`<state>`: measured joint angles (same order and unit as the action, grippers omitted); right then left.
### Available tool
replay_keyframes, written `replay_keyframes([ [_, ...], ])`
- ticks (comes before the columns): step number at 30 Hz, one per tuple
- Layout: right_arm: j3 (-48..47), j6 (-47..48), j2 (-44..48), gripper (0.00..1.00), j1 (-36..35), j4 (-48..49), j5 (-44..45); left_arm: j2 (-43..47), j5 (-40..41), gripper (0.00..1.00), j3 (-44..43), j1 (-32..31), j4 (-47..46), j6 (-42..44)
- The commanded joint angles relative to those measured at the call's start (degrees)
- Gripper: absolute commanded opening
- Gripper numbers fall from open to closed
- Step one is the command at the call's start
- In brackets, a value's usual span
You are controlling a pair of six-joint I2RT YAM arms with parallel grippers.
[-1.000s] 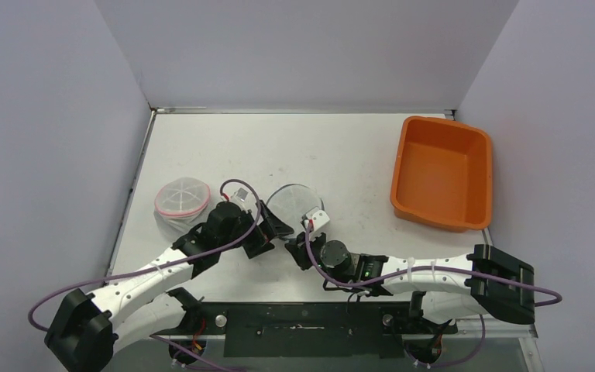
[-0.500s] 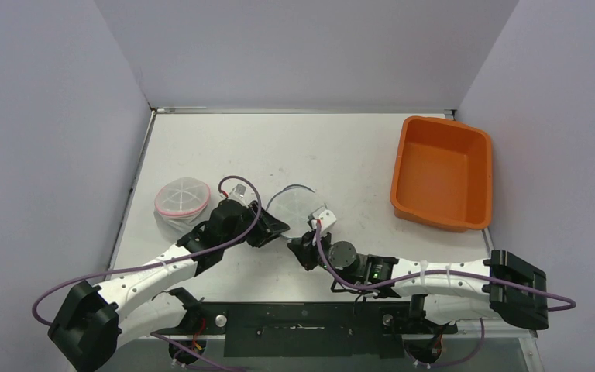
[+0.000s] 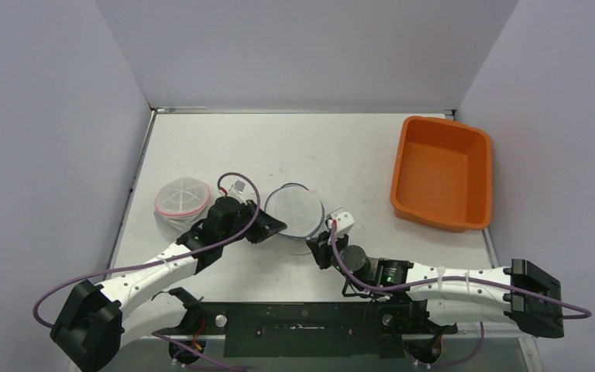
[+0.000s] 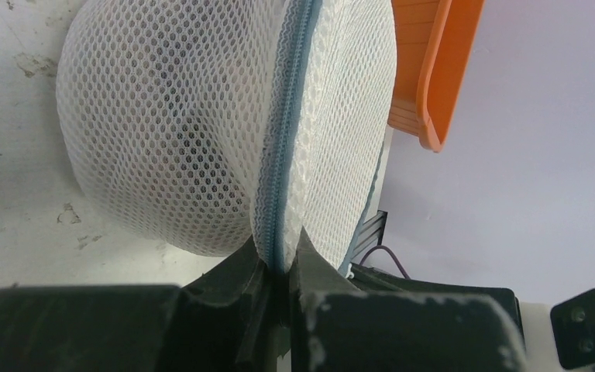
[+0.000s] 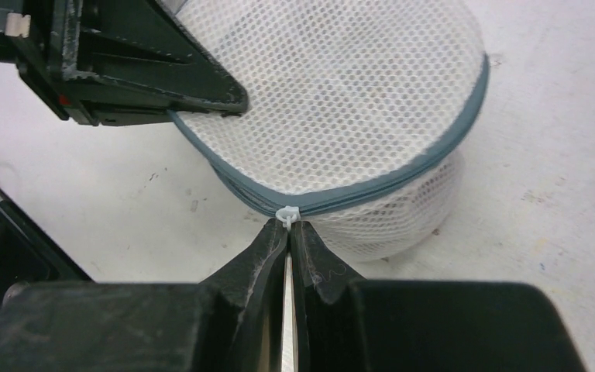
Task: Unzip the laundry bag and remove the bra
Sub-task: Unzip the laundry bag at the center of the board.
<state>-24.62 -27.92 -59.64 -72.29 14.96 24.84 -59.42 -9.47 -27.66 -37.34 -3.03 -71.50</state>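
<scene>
The laundry bag (image 3: 296, 211) is a round white mesh pouch with a blue-grey zipper (image 4: 283, 155) around its rim, lying at the table's near middle. My left gripper (image 3: 273, 227) is shut on the bag's zipped edge at its left side, and the seam is pinched between the fingers (image 4: 280, 260). My right gripper (image 3: 320, 245) is at the bag's near right edge. It is shut on the small white zipper pull (image 5: 287, 215), with the fingertips (image 5: 288, 229) nearly touching. The bra is hidden inside; only a dark shape (image 4: 194, 147) shows through the mesh.
A second mesh pouch with a pink rim (image 3: 182, 199) lies just left of the left wrist. An orange bin (image 3: 441, 172) stands at the right edge of the table. Both arms reach in low from the near edge, close together.
The left gripper was open and has shut on the bag's zipped edge. The right arm has moved right along the rim with the zipper pull, and its elbow has swung right.
</scene>
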Motion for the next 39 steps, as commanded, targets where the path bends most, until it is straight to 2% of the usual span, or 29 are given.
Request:
replay_keyframes([
  [1, 0.8, -2.5, 4.0, 0.05, 0.5, -4.7, 7.5, -0.2, -1.1, 0.0, -0.6, 1.7, -3.3, 2.4],
  [7, 2.4, -0.7, 7.1, 0.05, -0.5, -3.2, 5.5, -1.1, -4.9, 0.01, -0.3, 3.3, -8.3, 3.6],
  [12, 3.1, -0.5, 6.4, 0.05, -2.7, 0.2, 4.7, -8.1, -11.1, 0.03, -8.1, 4.7, -9.1, 6.5],
  [18, 2.4, -1.2, 0.7, 0.05, -4.1, 7.0, 4.6, -19.2, -15.5, 0.12, -16.1, 5.7, -11.4, 8.6],
  [20, 1.9, -1.1, -1.1, 0.05, -4.2, 8.8, 4.0, -20.1, -16.7, 0.26, -15.6, 6.5, -11.1, 8.2],
  [22, 1.2, -0.8, -2.7, 0.05, -4.3, 9.8, 3.4, -18.5, -16.1, 0.5, -14.1, 7.3, -8.9, 8.6],
  [26, 0.3, 0.0, -4.3, 0.05, -4.0, 11.3, 2.5, -10.4, -11.0, 0.98, -12.5, 8.5, 4.6, 12.8],
  [31, -1.6, 0.6, -7.0, 0.05, -3.4, 12.2, 0.6, 1.0, -6.5, 0.96, -8.9, 8.6, 16.3, 15.1],
  [36, -2.8, 0.9, -9.6, 0.05, -2.9, 14.3, -1.5, 9.4, -7.1, 0.96, -1.6, 6.4, 8.8, 7.1],
  [39, -3.8, 1.2, -10.9, 0.05, -2.7, 14.9, -2.8, 9.1, -4.7, 0.96, -1.7, 3.3, 6.2, 5.9],
])
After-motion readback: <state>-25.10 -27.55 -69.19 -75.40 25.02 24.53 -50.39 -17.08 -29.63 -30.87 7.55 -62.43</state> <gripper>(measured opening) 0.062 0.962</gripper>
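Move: The laundry bag stands between the hands with its teal zip rim pinched in both. From the left hand the bag's middle is about 4 cm ahead, 3 cm right and some 5 cm lower; the zip pull, held in the right fingers, is about 5 cm back and 6 cm right. From the right hand the bag's middle is roughly 7 cm ahead, 4 cm left and 5 cm lower. The pink-rimmed bag stands some 27 cm left of the left hand and 5 cm farther out. The zip pull stays pinched in the right fingers, carried about 2 cm right, then some 5 cm left with a dip of about 3 cm. The bag's rim is let go by the left hand, which reaches about 5 cm forward and 4 cm right, opens wide, then draws back and left some 7 cm, rising a little. ##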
